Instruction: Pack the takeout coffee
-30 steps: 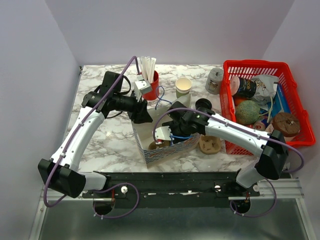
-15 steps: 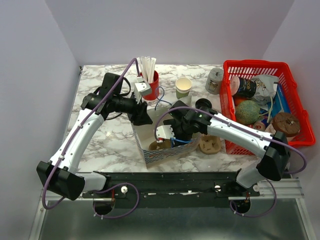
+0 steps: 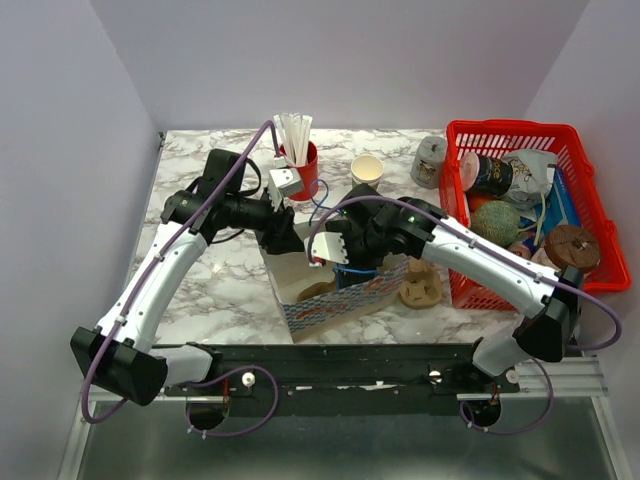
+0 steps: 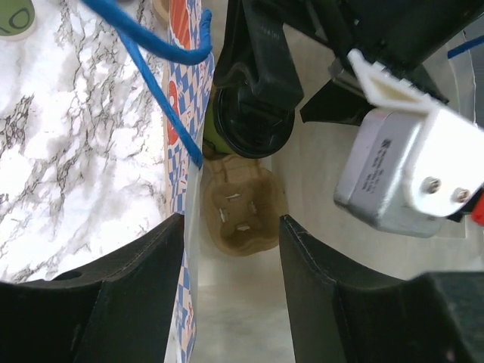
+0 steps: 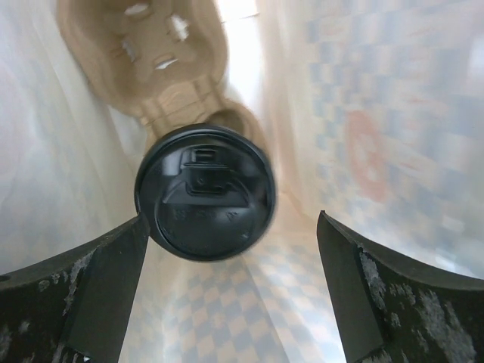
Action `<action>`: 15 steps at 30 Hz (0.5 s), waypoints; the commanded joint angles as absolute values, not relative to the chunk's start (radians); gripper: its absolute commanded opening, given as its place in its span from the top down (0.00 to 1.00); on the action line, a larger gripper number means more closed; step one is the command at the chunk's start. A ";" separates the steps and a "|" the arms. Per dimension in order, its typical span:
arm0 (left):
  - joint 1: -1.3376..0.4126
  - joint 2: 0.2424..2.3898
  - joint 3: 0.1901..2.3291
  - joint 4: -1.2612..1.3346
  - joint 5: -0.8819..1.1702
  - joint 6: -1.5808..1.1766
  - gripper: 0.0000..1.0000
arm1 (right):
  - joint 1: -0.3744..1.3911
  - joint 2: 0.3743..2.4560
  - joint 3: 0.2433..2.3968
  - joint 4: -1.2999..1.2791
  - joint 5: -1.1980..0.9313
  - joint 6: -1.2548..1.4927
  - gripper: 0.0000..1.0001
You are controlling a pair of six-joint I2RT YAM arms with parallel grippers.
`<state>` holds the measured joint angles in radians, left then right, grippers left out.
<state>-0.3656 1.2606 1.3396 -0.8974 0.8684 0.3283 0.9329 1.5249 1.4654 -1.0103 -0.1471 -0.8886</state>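
Observation:
The takeout coffee, a cup with a black lid (image 5: 204,193), stands inside the blue-checked paper bag (image 3: 340,305) on a brown pulp tray (image 5: 144,53). My right gripper (image 5: 233,227) hangs over it in the bag's mouth, open wide, with the lid low between the fingers and close to the left one. In the left wrist view the lid (image 4: 253,113) and the tray (image 4: 242,215) show too. My left gripper (image 4: 231,227) is open at the bag's rim. The bag's wall (image 4: 185,249) passes between its fingers, next to the left one. The top view hides the cup under my right gripper (image 3: 345,262).
An open cream cup with a green band (image 3: 367,170) stands behind the bag. A red cup of white straws (image 3: 300,165) is close to my left wrist. A second pulp tray (image 3: 420,288) lies beside the red basket (image 3: 455,200) of groceries. A grey cup (image 3: 430,160) stands by the basket.
My right gripper has opened wider and drawn up and back from the lidded cup, which stays in the bag. The left arm has barely moved.

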 commanded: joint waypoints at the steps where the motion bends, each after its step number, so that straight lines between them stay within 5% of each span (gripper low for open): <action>1: -0.373 1.224 1.310 -0.868 0.888 0.328 0.41 | 0.936 1.508 1.540 -1.058 -0.169 -0.853 0.00; 10: -0.376 1.250 1.292 -0.821 0.856 0.314 0.51 | 0.934 1.468 1.612 -1.075 -0.166 -0.833 0.00; 15: -0.383 1.264 1.298 -0.813 0.845 0.327 0.73 | 0.934 1.413 1.635 -1.036 -0.167 -0.807 0.00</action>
<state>-0.3717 1.2499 1.3003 -0.8467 0.8623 0.3107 0.9329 1.4837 1.5974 -1.0473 -0.1513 -0.8440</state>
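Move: The far-side rim of the paper bag stands between the left fingers, about 2 cm ahead of that hand's point; the white paper cup is some 16 cm ahead, 13 cm right and 20 cm below. The lidded coffee cup lies roughly 12 cm right, 4 cm back and 15 cm below the left hand. The right hand hangs open in the bag, the coffee cup about 8 cm below and 1 cm back; the tray's empty well is 9 cm left, 4 cm back and 11 cm below. Right hand, fingers wide open, rises about 5 cm off the coffee cup while the left narrows around the bag's rim. ##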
